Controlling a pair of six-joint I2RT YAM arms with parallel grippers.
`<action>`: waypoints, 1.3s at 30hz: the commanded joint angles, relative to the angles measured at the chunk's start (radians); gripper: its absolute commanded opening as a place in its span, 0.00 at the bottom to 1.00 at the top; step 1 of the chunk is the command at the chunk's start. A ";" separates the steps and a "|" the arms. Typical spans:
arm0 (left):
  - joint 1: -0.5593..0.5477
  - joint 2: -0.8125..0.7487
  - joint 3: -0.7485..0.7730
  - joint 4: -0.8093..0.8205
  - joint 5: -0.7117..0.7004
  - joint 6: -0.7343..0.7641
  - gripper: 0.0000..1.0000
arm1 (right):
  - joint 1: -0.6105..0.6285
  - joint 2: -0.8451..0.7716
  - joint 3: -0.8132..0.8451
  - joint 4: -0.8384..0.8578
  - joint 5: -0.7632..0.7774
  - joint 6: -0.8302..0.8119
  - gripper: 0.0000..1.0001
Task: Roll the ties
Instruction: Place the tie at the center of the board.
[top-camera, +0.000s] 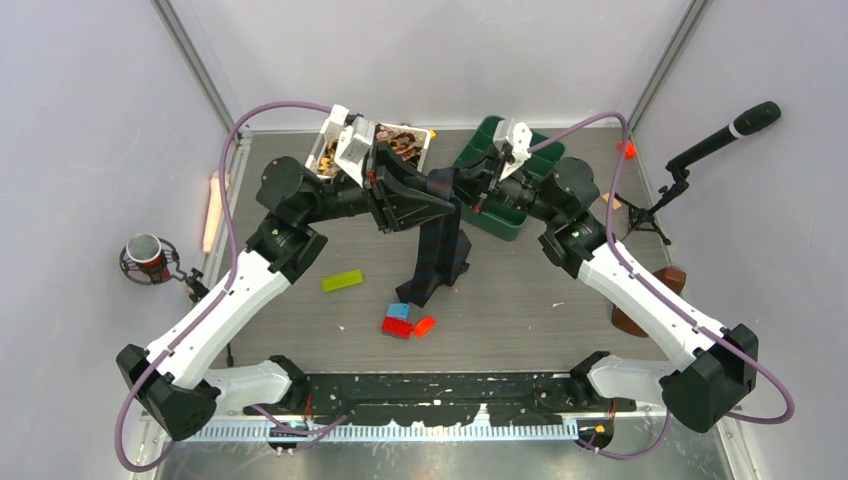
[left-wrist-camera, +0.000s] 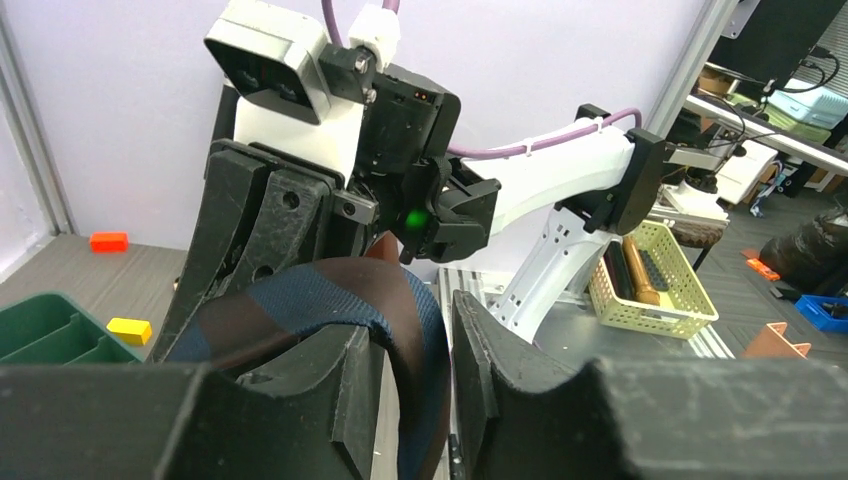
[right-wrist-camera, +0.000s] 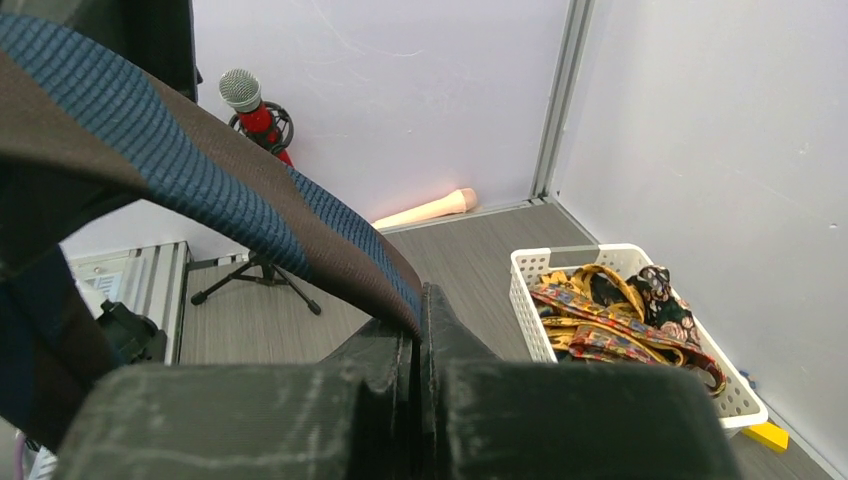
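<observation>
A dark navy tie (top-camera: 440, 250) with brown stripes hangs in the air between my two grippers, and its lower end rests folded on the table. My left gripper (top-camera: 440, 205) stands open. The tie (left-wrist-camera: 330, 290) drapes over its left finger and drops through the gap between its jaws (left-wrist-camera: 415, 335). My right gripper (top-camera: 472, 190) faces it from the right and is shut on the tie's edge (right-wrist-camera: 200, 170), pinched at the fingertips (right-wrist-camera: 420, 300). More patterned gold and black ties (right-wrist-camera: 620, 310) lie in a white basket (top-camera: 425, 135) at the back.
A green bin (top-camera: 505, 215) sits under the right gripper. A lime brick (top-camera: 342, 281) lies on the table left of the tie, and a blue brick (top-camera: 398, 311) and red bricks (top-camera: 405, 327) lie in front of it. Microphones on stands stand at both sides.
</observation>
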 joint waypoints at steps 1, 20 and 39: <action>-0.002 -0.004 0.082 -0.018 0.023 0.036 0.31 | -0.002 -0.024 -0.007 0.018 0.057 0.014 0.00; -0.003 0.065 0.290 -0.158 -0.016 0.156 0.28 | 0.001 0.017 -0.099 0.118 0.081 0.103 0.00; -0.002 0.192 0.643 -0.482 -0.353 0.417 0.00 | 0.006 -0.084 -0.258 0.253 0.372 0.059 0.79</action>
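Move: The left hand's partly open fingers straddle the tie, the band lying about 1 cm ahead of the hand point at its height. The right gripper, its shut fingers pinching the tie at its own hand point, is some 7 cm ahead of the left hand and about 4 cm lower. On the table some 43 cm below the left hand, the green box is roughly 23 cm ahead and 13 cm right, the white basket about 27 cm ahead and 14 cm left. The left fingers close to a pinch on the tie beside the right gripper, after the hand has risen about 3.5 cm and eased some 2 cm forward. With the tie gripped, the left hand climbs on, ending some 7.5 cm up and 4 cm forward, turning about 15 degrees. The right hand holds on while sinking slightly, then opens wide and backs off downward, ending about 4.5 cm lower and 2 cm forward. ##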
